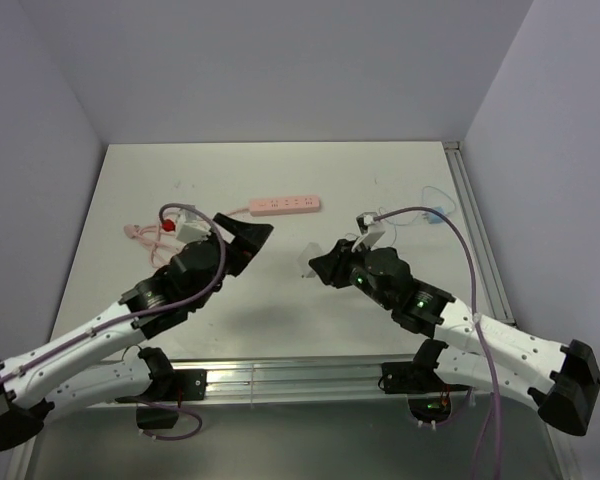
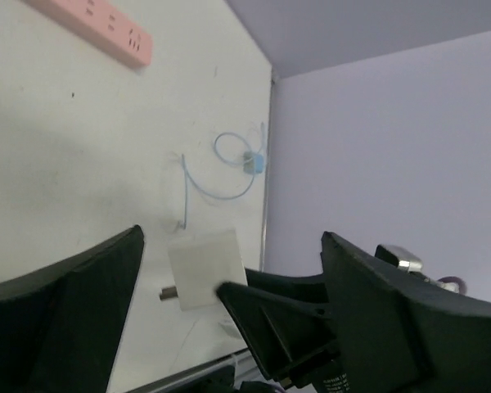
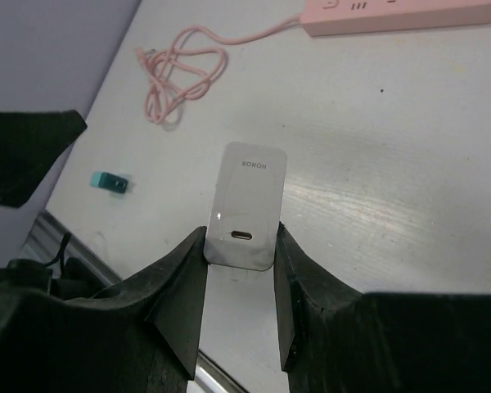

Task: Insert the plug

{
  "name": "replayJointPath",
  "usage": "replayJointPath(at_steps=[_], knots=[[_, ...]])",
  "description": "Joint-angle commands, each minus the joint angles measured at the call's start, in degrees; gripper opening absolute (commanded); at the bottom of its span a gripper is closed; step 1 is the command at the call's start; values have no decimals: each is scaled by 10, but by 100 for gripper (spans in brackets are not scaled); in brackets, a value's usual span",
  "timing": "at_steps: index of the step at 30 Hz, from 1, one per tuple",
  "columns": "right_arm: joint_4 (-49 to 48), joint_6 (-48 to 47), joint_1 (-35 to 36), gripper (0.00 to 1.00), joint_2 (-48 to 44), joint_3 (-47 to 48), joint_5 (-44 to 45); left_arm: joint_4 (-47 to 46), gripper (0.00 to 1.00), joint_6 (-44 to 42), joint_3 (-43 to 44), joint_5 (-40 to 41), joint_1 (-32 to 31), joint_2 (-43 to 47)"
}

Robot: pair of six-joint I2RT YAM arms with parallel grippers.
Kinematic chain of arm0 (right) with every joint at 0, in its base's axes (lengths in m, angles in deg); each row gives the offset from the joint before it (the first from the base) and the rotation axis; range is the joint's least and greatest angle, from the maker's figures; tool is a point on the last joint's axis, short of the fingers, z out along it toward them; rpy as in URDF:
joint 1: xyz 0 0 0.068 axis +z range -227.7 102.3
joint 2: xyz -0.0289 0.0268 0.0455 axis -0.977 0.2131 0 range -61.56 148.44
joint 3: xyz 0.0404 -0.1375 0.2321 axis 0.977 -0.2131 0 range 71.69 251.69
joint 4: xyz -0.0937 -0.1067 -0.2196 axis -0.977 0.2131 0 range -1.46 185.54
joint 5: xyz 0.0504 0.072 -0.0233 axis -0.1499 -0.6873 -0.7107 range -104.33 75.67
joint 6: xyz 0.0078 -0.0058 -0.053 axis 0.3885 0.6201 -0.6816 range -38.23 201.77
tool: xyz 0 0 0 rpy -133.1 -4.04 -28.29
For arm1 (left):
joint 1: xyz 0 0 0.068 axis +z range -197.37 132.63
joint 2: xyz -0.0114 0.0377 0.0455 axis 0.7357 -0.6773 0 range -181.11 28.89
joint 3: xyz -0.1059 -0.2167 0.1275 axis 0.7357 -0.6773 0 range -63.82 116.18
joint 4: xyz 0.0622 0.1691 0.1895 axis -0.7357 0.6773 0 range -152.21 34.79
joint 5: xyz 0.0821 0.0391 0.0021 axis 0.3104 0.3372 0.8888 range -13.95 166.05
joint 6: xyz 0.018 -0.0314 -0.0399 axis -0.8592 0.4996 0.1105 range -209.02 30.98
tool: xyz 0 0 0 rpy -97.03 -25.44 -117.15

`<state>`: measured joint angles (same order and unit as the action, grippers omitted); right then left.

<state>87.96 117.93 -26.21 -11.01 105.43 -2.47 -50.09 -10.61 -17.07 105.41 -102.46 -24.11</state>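
Note:
A small light blue thing on a thin pale looping cable [image 2: 217,192] lies at the table's far right edge; the left wrist view also shows it. My right gripper [image 3: 239,246] is shut on the plug, a white charger block [image 3: 250,201] with a slot in its near face, held above the table's middle. In the top view this gripper [image 1: 320,265] points left. My left gripper [image 1: 255,235] stands open with nothing between its fingers, facing the charger block [image 2: 204,266] from the left, a short gap away. The plug is in my right gripper and near my left.
A long pink power strip [image 1: 285,205] lies at the back of the table [image 1: 380,190], its pink cord [image 1: 140,232] coiled at the left. A small teal piece [image 3: 110,182] lies near the front left. A metal rail [image 1: 475,230] runs along the right edge.

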Motion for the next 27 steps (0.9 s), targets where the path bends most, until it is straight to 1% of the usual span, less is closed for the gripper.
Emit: replayJointPath(at_steps=[1,2,3,4,5,7,11,12,13,14,16,20,21,23,24,27], knots=[[-47,-17,-3,0,-69,-3,-37,-95,83,-111,-69,-30,16,67],[-45,-19,-4,0,-90,-4,-51,-158,78,-153,-86,-58,21,82],[-42,-25,-10,0,-99,-2,-95,-186,76,-173,-120,-86,25,109],[-36,-27,-14,0,-107,2,-112,-209,68,-189,-133,-139,33,119],[-25,-27,-17,0,-123,9,-132,-240,67,-207,-157,-162,37,139],[-21,-32,-20,0,-138,16,-182,-277,68,-224,-181,-204,42,157],[-11,-33,-20,0,-159,40,-248,-372,70,-252,-225,-328,45,173],[-12,-31,-21,0,-159,43,-260,-406,71,-255,-227,-348,45,170],[-13,-30,-20,0,-159,45,-280,-427,75,-260,-229,-367,45,165],[-20,-29,-20,0,-157,49,-292,-441,77,-262,-229,-407,45,151],[-28,-23,-20,0,-157,50,-304,-470,78,-266,-225,-438,45,135],[-34,-16,-21,0,-155,56,-312,-510,75,-261,-228,-485,44,113],[-34,-16,-21,0,-156,56,-311,-513,71,-261,-229,-488,45,113],[-35,-14,-20,0,-159,56,-308,-510,68,-264,-230,-491,44,116],[-35,-14,-21,0,-160,57,-307,-508,65,-265,-231,-493,45,117],[-38,-13,-21,0,-161,61,-311,-518,65,-262,-241,-497,45,117]])
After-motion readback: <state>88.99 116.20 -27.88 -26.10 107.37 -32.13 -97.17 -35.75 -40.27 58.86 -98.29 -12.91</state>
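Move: The plug is already pinched in the right hand's fingertips, about 2 cm ahead and 2 cm left of that hand's point. From the left hand, which is open and empty, the plug lies level fore and aft, roughly 10 cm to the right and 8 cm lower. The open left gripper is about 12 cm to the right hand's left, 2 cm ahead and 7 cm higher. The power strip lies some 36 cm ahead of the right hand, 8 cm left and 19 cm below. The right hand keeps its grip on the plug and carries it back and up, about 9 cm each way, swinging counter-clockwise by some 30 degrees so the plug comes round to face the left gripper. The left hand draws back about 11 cm, rising a little and, after a small shift left, coming across to the right towards the plug, while it turns clockwise, tips its fingers up and partly closes them from wide open, ending close in front of the plug with no clear touch. ##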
